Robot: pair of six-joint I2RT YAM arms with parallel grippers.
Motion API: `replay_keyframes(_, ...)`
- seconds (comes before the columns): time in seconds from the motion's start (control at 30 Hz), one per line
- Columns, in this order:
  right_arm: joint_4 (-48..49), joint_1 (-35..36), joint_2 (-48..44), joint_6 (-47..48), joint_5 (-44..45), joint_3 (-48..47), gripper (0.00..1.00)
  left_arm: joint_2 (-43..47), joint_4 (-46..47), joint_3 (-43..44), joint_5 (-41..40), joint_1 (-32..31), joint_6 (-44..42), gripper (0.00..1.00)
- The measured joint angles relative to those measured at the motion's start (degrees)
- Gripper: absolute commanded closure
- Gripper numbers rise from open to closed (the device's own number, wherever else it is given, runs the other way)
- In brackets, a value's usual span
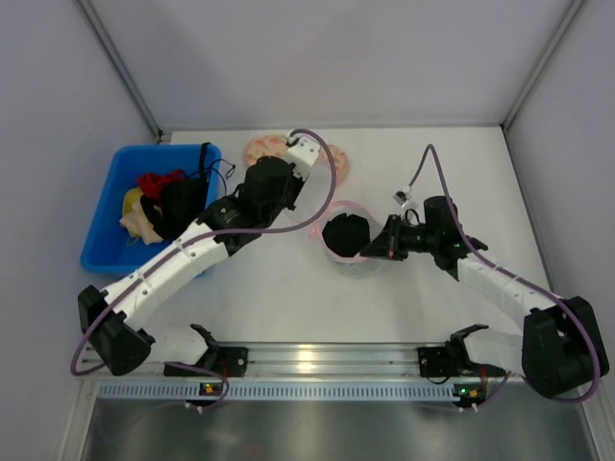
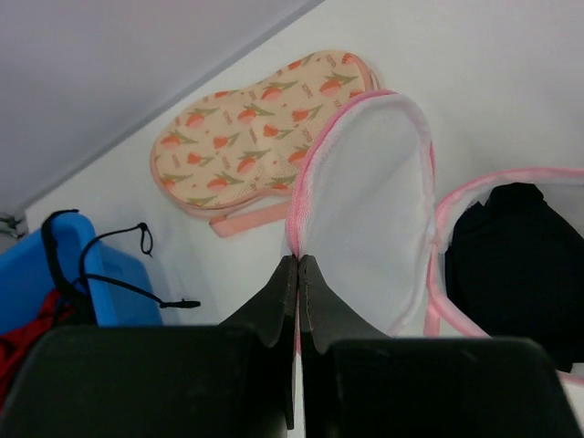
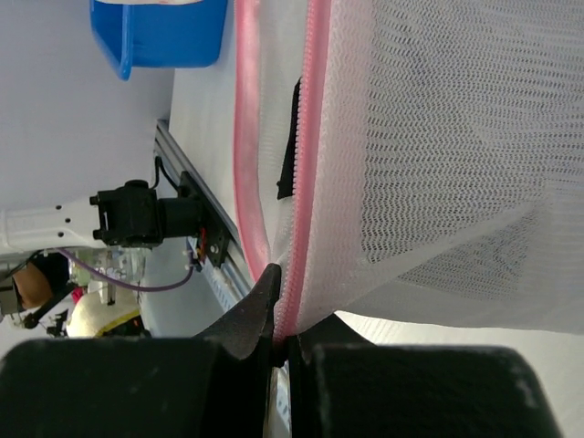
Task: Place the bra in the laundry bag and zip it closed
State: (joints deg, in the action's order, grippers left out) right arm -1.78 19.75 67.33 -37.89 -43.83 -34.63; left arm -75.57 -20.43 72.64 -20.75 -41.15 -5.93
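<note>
The laundry bag (image 1: 359, 265) lies mid-table, unzipped, its white mesh lid (image 2: 365, 201) held up beside the other half. The black bra (image 1: 344, 233) sits bundled inside that other half (image 2: 511, 265). My left gripper (image 2: 298, 260) is shut on the near end of the lid's pink rim. In the top view its fingers are hidden under its own wrist. My right gripper (image 1: 370, 252) is shut on the pink zip rim (image 3: 301, 182) at the bag's right side, with mesh (image 3: 438, 137) stretched up in front of its camera (image 3: 285, 315).
A blue bin (image 1: 106, 226) holding several clothes stands at the left. A peach patterned cloth (image 1: 264, 149) lies at the back, just beyond the lid (image 2: 255, 128). A metal rail (image 1: 317, 360) runs along the near edge. Walls close the back and sides.
</note>
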Motion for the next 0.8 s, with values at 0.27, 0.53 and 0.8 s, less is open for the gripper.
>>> replay_keyframes(0.27, 1.6, 0.0, 0.2, -0.9, -0.4, 0.0, 0.6, 1.4, -0.1, -2.5, -6.1, -7.2, -11.9, 1.0)
replay_keyframes(0.53, -7.0, -4.4, 0.4, 5.0, -8.0, -4.5, 0.47, 0.7, 8.5, -5.7, -9.3, -11.6, -27.2, 1.0)
replay_keyframes(0.8, -19.9, -22.9, 0.7, 13.8, -13.7, -7.6, 0.39, -6.6, 20.0, -5.9, -11.6, -17.0, -44.2, 1.0)
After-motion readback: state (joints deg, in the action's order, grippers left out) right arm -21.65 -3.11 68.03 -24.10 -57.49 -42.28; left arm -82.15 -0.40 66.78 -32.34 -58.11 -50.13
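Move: The left gripper holds the rim of the laundry bag's raised lid half. The bra in the open half lies about 12 cm to its right, 1 cm ahead and 24 cm below. The patterned pouch lies some 20 cm straight ahead of the left hand and the blue bin roughly 34 cm left and 6 cm ahead, both about 25 cm below. From the right gripper, which pinches the open half's rim, the bra is some 6 cm left, 5 cm ahead and 9 cm lower. Bring the left gripper about 8 cm to the right towards the bra's side of the bag, keeping the lid's rim pinched and the height nearly level, while rolling its left side up some 35 degrees and tilting the fingers up. Open the right fingers to let go of the other half's rim, then draw that hand off to the right and slightly forward, rising a little. ##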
